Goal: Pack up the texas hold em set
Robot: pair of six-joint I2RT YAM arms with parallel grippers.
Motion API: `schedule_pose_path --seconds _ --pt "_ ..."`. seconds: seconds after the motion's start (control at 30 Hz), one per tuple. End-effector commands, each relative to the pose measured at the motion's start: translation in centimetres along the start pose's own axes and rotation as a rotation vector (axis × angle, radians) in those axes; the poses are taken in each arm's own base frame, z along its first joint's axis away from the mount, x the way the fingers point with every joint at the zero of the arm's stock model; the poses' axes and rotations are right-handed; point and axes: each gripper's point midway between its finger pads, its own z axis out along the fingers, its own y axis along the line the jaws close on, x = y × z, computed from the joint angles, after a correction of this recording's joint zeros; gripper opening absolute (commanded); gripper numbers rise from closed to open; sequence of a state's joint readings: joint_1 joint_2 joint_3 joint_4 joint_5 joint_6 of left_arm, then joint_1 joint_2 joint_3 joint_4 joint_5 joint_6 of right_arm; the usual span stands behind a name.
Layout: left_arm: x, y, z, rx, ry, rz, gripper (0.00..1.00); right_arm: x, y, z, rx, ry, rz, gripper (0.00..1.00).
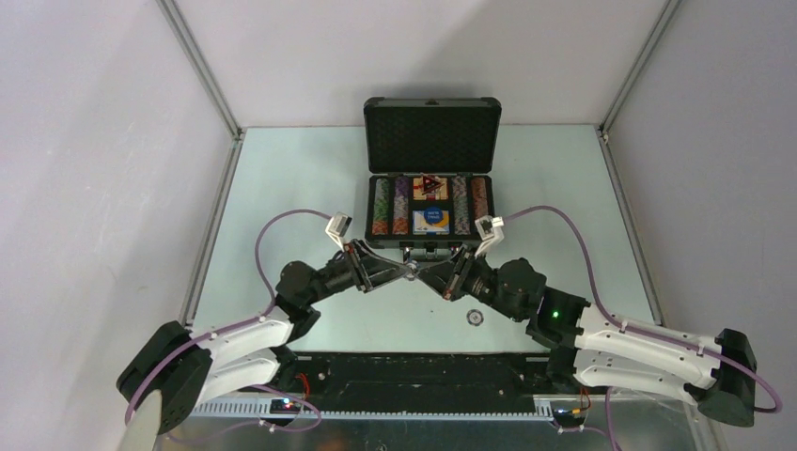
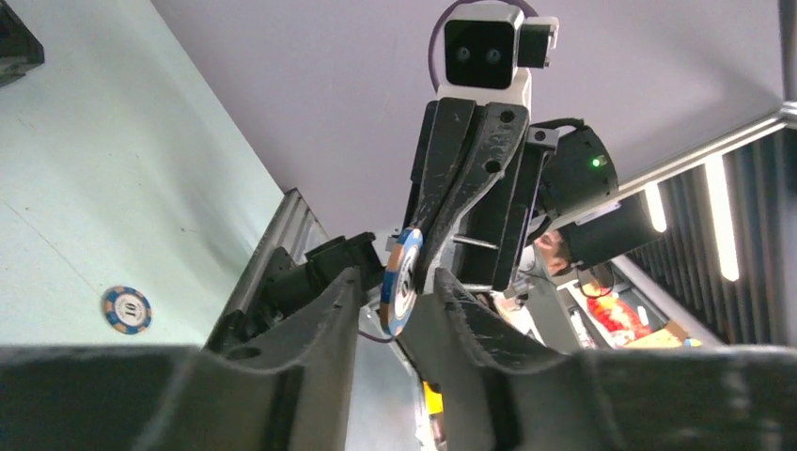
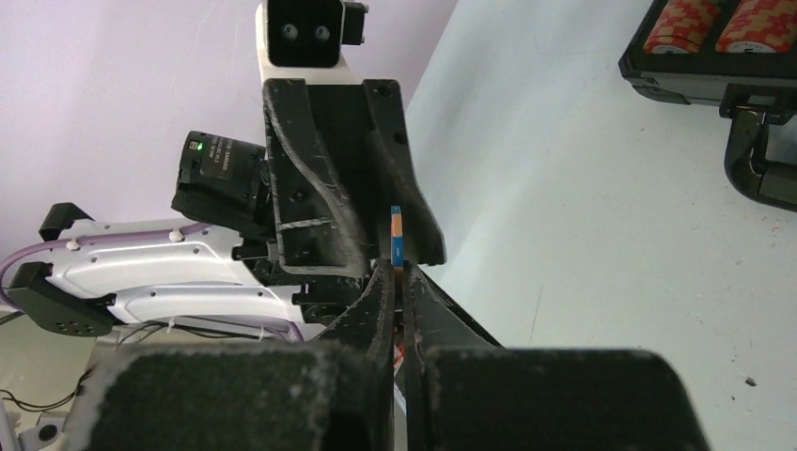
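Note:
The dark briefcase (image 1: 431,124) stands open at the back, with rows of striped poker chips (image 1: 381,208) in its tray. My two grippers meet in front of it, above the table. Between them a blue, orange and white poker chip (image 2: 401,282) stands on edge. My left gripper (image 2: 399,284) is letting go of it, and my right gripper (image 3: 398,272) pinches its flat faces from the opposite side. In the right wrist view only the chip's thin blue edge (image 3: 396,233) shows above the shut fingers. Seen from above, the left gripper (image 1: 405,271) and right gripper (image 1: 421,272) touch tip to tip.
One loose chip (image 1: 476,318) lies on the table near the right arm, and it also shows in the left wrist view as a chip (image 2: 128,309) on the pale surface. The case's black handle (image 3: 759,171) sticks out toward the arms. Metal rails edge the table.

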State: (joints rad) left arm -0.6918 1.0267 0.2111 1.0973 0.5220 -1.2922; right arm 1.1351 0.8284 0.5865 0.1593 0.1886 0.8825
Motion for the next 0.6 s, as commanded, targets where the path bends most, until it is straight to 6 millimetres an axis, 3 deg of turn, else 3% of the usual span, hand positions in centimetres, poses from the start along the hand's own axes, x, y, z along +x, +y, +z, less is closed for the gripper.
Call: schedule_pose_path --seconds 0.0,0.13,0.17,0.3,0.47,0.57 --pt "-0.2 -0.8 -0.1 0.032 -0.017 0.022 0.56 -0.9 0.4 0.0 -0.012 -0.033 -0.017 0.0" --pt "-0.5 -0.4 -0.2 0.02 -0.015 0.032 0.94 -3.0 -1.8 -1.3 0.079 -0.094 -0.099 0.0" --pt "-0.9 -0.2 -0.3 0.011 -0.022 0.036 0.97 -3.7 -2.8 -2.0 0.129 -0.107 -0.129 0.0" --pt "-1.7 1.5 -1.2 -0.051 -0.015 0.07 1.0 -7.2 -6.6 -3.9 0.294 -0.159 -0.359 0.0" --pt "-2.0 7.6 -2.9 -0.345 0.042 0.167 1.0 -10.9 -8.7 -4.9 0.424 -0.074 -0.804 0.0" --pt "-3.6 10.3 -4.7 -0.533 -0.003 0.293 1.0 -13.1 -9.9 -5.0 0.473 -0.011 -0.991 0.0"
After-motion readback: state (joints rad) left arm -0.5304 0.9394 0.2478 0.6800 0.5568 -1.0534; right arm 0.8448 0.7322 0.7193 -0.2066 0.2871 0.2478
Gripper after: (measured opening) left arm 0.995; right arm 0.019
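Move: The right hand already pinches the handed-over poker chip. Its goal, the case's blue-and-orange chip row, has its middle about 22 cm ahead, 11 cm right and 19 cm below. The case handle is roughly 10 cm ahead, 3 cm right and 20 cm below, and the loose chip is on the table some 4 cm back, 13 cm right and 22 cm below. From the left hand, that chip row is about 22 cm ahead, 13 cm right and 18 cm below. The left fingers, already slackened, spread wide around the chip. The right hand keeps its pinch and carries the chip out from between them, about 11 cm right and 8 cm forward towards the case, the wrist turning some 40 degrees so the fingers swing forward and dip. The left hand then moves off, open, about 5 cm down, with some forward and left. ##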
